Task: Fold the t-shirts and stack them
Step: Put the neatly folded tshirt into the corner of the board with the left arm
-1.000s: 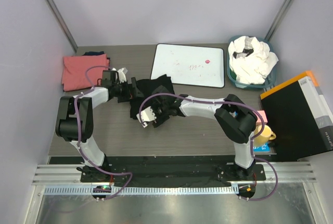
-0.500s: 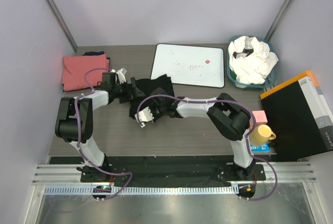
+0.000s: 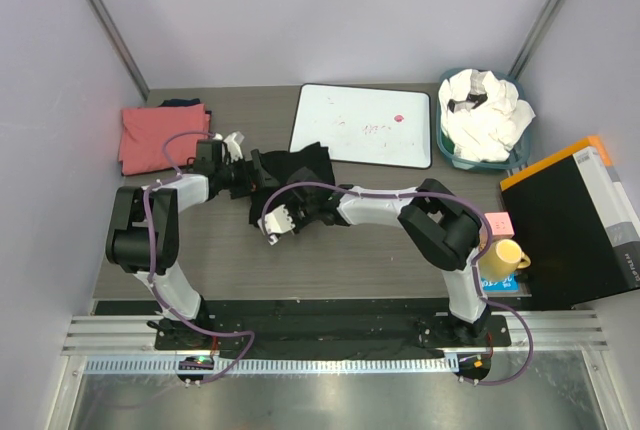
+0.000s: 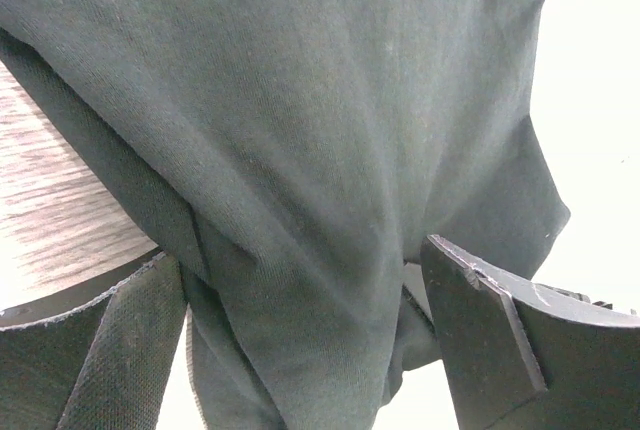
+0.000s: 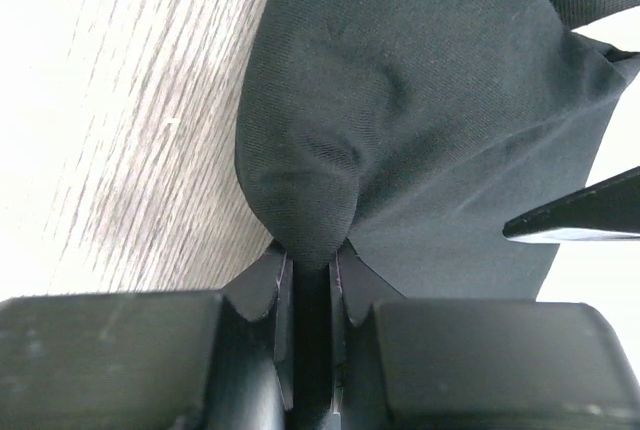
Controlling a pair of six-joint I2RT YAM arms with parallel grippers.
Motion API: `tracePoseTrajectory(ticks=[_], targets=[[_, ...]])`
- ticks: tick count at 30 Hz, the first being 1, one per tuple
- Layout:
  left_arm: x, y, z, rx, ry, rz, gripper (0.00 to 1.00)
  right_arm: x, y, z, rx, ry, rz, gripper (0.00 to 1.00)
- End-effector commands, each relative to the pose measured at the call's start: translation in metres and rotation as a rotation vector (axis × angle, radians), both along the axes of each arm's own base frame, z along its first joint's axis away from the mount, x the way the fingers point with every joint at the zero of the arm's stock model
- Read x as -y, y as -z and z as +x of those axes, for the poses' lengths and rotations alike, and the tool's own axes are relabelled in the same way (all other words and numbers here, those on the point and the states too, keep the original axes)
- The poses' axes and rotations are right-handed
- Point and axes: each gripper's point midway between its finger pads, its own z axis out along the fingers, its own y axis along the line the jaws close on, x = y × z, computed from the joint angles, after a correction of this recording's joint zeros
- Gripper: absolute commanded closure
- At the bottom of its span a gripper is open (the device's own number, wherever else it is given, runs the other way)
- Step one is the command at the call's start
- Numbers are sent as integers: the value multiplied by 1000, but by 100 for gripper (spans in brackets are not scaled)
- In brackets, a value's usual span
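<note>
The black t-shirt (image 3: 302,166) lies bunched on the table in front of the white board, its print hidden. It fills the left wrist view (image 4: 320,120) and the right wrist view (image 5: 430,100). My left gripper (image 3: 257,172) is at its left edge, jaws wide apart with a hanging fold between them (image 4: 300,350). My right gripper (image 3: 303,209) is at its near edge, shut on a pinched fold (image 5: 310,255). A coral-pink t-shirt (image 3: 160,138) lies folded at the back left. White t-shirts (image 3: 490,115) are heaped in a teal basket (image 3: 446,147).
A white board with a black rim (image 3: 365,125) lies behind the black shirt. A black box with an orange edge (image 3: 575,220), a yellow cup (image 3: 503,255) and a pink note (image 3: 500,222) sit at the right. A dark cloth edge (image 3: 182,103) shows behind the coral shirt.
My right gripper has pulled the near part of the black shirt up and left, so the shirt is more bunched. The left arm has barely moved.
</note>
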Motion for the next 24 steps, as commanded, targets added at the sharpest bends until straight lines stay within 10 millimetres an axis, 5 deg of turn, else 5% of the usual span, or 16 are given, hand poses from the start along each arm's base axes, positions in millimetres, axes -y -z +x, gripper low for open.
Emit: tracePoseTrajectory(ticks=[1, 6, 9, 15, 17, 19, 20, 21, 24], targets=[[-1, 20, -37, -146, 40, 24, 8, -4, -54, 21, 113, 25, 64, 99], [-4, 24, -52, -167, 54, 45, 11, 0, -62, 27, 131, 36, 71, 99], [-4, 28, -55, -182, 46, 38, 22, 0, -66, 30, 142, 40, 78, 99], [10, 31, -45, -193, 73, 6, 71, -3, -70, 32, 147, 43, 96, 99], [12, 37, -43, -200, 79, 17, 99, -3, -71, 34, 149, 49, 99, 98], [14, 39, -39, -197, 78, 27, 100, -4, -72, 34, 150, 51, 104, 96], [15, 42, -40, -210, 82, 28, 100, -4, -72, 33, 150, 51, 102, 89], [17, 37, -34, -206, 80, 30, 100, -3, -73, 33, 147, 56, 104, 63], [21, 15, -32, -217, 100, 14, 100, 2, -72, 30, 136, 57, 90, 46]])
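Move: Just back and to the right of the open left gripper, about 2 cm each way and 2 cm lower, is the black t-shirt's near-left edge. The board's near-left corner is some 7 cm ahead of this hand, 9 cm right and 4 cm down; the red stack is 10 cm ahead and 21 cm left, a little below. From the right hand, already pinching the near edge, the t-shirt's near-left edge is roughly 4 cm ahead, 7 cm left and 1 cm below. Drawing back about 3 cm over the folded t-shirt while starting to sink, the left hand then swings right and slightly forward, some 2 cm lower overall and tipping down about 10 degrees, as its wide-open fingers shut on the near-left edge. The right hand keeps its pinch, easing forward, up and slightly right, and opens its fingers partway at the very end. ##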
